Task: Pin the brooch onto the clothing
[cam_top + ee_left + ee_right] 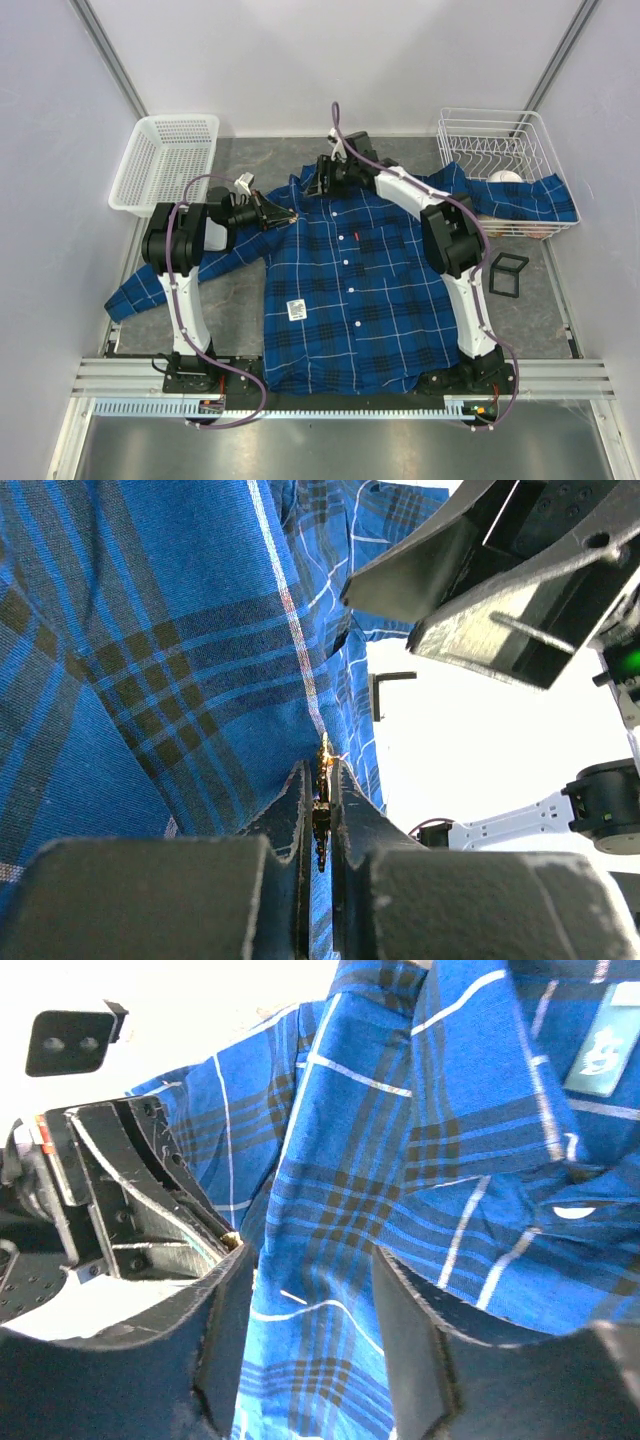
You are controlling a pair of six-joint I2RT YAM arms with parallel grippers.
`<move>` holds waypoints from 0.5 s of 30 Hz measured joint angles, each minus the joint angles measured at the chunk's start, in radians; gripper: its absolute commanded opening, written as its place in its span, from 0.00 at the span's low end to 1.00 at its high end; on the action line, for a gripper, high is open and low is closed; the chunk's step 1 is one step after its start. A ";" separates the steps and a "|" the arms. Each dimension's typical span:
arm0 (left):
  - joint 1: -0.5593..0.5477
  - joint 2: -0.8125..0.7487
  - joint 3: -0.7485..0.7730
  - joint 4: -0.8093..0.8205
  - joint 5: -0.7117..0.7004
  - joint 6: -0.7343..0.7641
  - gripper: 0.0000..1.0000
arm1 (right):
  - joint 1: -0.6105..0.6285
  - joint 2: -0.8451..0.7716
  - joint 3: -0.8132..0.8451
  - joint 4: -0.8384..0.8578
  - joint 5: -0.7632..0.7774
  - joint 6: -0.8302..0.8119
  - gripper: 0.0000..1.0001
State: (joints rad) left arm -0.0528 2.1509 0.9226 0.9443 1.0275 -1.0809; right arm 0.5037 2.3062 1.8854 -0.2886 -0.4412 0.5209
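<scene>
The clothing [350, 290], a blue plaid shirt, lies flat on the table with its collar at the far side. My left gripper [280, 215] is shut on the small gold brooch [322, 805] and presses it against the shirt's right shoulder fabric [150, 630]. The brooch's gold tip [231, 1241] shows at the left fingers. My right gripper [322, 182] is at the collar, just beyond the left one. Its jaws stand open around a raised fold of the clothing [330, 1210] without pinching it. A thin pale sliver [293, 1297] pokes from the fabric between my right gripper [312, 1260] fingers.
A white plastic basket [160, 160] stands at the far left. At the far right is a white wire rack [495, 150], with the shirt's left sleeve draped over it and a white ball [505, 178] inside. A small black square frame [508, 273] lies right of the right arm.
</scene>
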 measured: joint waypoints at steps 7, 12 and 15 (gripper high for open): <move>0.000 0.001 0.001 0.000 0.005 0.000 0.02 | -0.084 -0.018 -0.085 0.039 -0.132 -0.037 0.31; -0.003 0.007 0.008 0.001 0.014 0.000 0.02 | -0.084 -0.002 -0.104 0.039 -0.167 -0.055 0.29; -0.008 0.014 0.012 0.002 0.021 0.000 0.02 | -0.077 0.027 -0.094 0.053 -0.198 -0.057 0.28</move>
State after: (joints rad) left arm -0.0612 2.1647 0.9344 0.9466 1.0481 -1.0809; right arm 0.4263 2.3329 1.7912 -0.2359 -0.6392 0.4641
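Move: The brooch, still pinched in the left fingertips, lies about 6 cm to the left of the right hand, some 5 cm nearer the robot and roughly 3 cm lower. From the right hand, the nearest clear button on the clothing is about 10 cm back, 5 cm to the right and 6 cm below; the little red mark sits level with that button, some 4 cm farther to its right. The left hand has the brooch right at its hand point. Swinging rightward about 4 cm, the empty right hand then drops some 3 cm towards the clothing to the right of the brooch, easing back a little and returning left by about 1 cm. Its fingers close from well open to about half that gap, with the wrist turning roughly 10 degrees. The left hand stays nearly in place, keeping the brooch pinched at the cloth's edge. ##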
